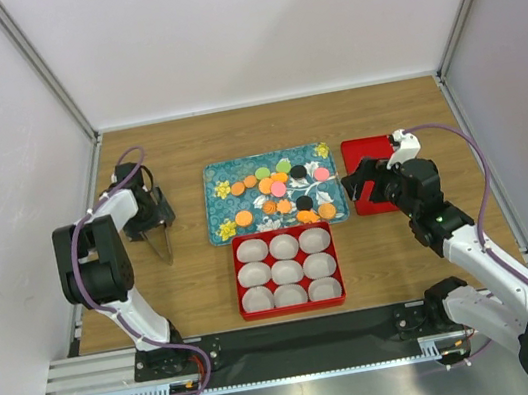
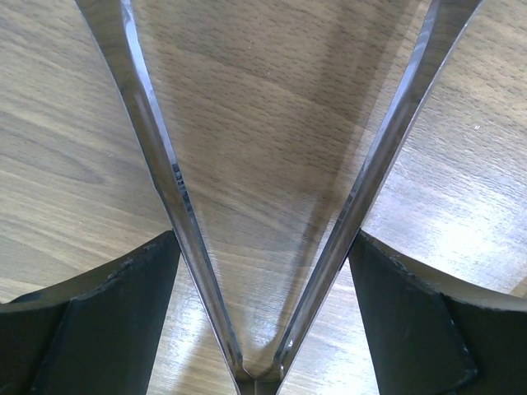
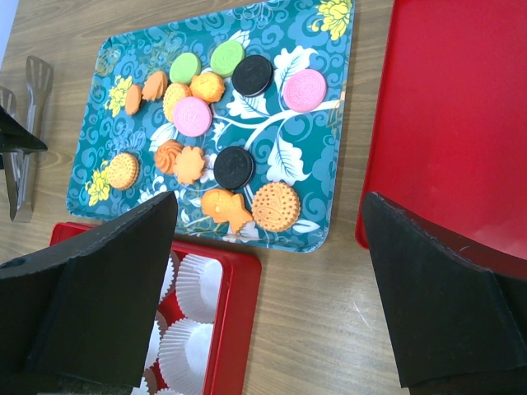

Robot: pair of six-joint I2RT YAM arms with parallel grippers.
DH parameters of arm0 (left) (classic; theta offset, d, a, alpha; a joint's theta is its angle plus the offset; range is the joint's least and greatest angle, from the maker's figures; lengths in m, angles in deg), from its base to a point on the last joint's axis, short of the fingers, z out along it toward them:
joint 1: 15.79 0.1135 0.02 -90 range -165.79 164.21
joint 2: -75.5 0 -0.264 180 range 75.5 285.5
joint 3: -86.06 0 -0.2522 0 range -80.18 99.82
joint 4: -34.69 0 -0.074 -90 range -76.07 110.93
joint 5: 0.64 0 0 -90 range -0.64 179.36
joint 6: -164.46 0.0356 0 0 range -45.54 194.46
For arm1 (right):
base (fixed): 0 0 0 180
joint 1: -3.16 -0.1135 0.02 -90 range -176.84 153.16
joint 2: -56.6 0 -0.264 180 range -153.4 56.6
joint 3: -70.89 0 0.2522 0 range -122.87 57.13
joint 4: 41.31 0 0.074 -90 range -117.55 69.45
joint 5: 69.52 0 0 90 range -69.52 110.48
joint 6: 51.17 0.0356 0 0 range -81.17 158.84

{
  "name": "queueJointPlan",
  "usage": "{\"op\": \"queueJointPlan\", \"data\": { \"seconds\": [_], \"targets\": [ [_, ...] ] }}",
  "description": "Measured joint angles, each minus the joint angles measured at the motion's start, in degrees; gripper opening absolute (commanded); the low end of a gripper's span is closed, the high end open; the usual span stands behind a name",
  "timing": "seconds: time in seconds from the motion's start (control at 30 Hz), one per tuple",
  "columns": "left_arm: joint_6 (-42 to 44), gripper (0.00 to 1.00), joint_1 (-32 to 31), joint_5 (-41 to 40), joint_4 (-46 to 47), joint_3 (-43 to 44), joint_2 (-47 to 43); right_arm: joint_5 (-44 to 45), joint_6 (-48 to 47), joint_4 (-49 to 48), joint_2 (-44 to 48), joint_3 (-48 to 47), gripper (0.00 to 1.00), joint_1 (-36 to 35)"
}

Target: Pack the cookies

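Observation:
The cookies (image 1: 278, 190) (image 3: 214, 123), mostly orange with a few pink, green and black, lie loose on the teal flowered tray (image 1: 216, 180) (image 3: 329, 107). In front of it stands a red box (image 1: 281, 237) (image 3: 235, 313) of white paper cups (image 1: 286, 271), with no cookie in any cup that shows. Metal tongs (image 1: 163, 247) (image 2: 165, 164) lie on the wood at the left. My left gripper (image 1: 152, 226) (image 2: 265, 239) is open, a finger on each side of the tongs; contact is unclear. My right gripper (image 1: 362, 186) (image 3: 270, 202) hovers open and empty at the tray's right end.
A flat red lid (image 1: 361, 156) (image 3: 461, 107) lies right of the tray, partly under my right gripper. White walls close in the table on three sides. Bare wood lies behind the tray and around the tongs.

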State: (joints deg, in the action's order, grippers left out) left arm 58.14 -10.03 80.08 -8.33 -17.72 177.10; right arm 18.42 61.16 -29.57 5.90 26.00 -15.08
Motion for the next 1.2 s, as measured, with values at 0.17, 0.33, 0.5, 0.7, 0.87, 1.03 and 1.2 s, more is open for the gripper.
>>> {"op": "queueJointPlan", "data": {
  "seconds": [0.17, 0.33, 0.5, 0.7, 0.87, 1.03, 1.2],
  "targets": [
    [0.72, 0.84, 0.0, 0.02, 0.0, 0.0, 0.0, -0.2, 0.0, 0.0, 0.0, 0.07, 1.0, 0.0],
    [1.42, 0.82, 0.0, 0.02, 0.02, 0.0, 0.04, -0.39, 0.0, 0.0, 0.0, 0.07, 1.0, 0.0],
    [1.44, 0.82, 0.0, 0.11, 0.07, -0.02, 0.09, -0.42, 0.0, 0.0, 0.0, 0.07, 1.0, 0.0],
    [1.42, 0.84, 0.0, 0.37, 0.24, -0.22, 0.07, -0.44, 0.0, 0.0, 0.0, 0.07, 1.0, 0.0],
    [1.36, 0.83, 0.0, 0.63, 0.68, -0.63, -0.09, -0.44, 0.0, 0.0, 0.0, 0.07, 1.0, 0.02],
    [1.29, 0.72, -0.04, 1.46, 1.03, -0.7, 0.02, -0.44, 0.0, 0.0, 0.04, 0.17, 1.0, 0.02],
    [1.29, 0.6, -0.22, 2.62, 1.4, -0.68, 0.15, -0.44, 0.0, 0.02, 0.04, 0.33, 1.0, 0.11]
  ]
}}
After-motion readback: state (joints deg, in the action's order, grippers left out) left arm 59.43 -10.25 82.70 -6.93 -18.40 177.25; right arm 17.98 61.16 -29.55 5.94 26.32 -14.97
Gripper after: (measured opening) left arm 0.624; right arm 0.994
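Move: The left hand's wide-open fingers already straddle the metal tongs on the table, whose middle lies almost straight beneath the hand point, 1 cm lower, hinge towards the robot. From that hand the cookie tray's middle is about 28 cm right and 3 cm ahead, the red box of paper cups 28 cm right and 15 cm back. From the raised right hand the tongs lie roughly 47 cm left, 3 cm ahead and 17 cm down. Staying nearly in place, low over the table with its fingers pointing down, the left hand hovers around the tongs, then edges about 1 cm to the right while its fingers begin to close in earnest. The fingertips bear on the outer sides of the two tong arms and squeeze them towards each other, stopping still well apart. ##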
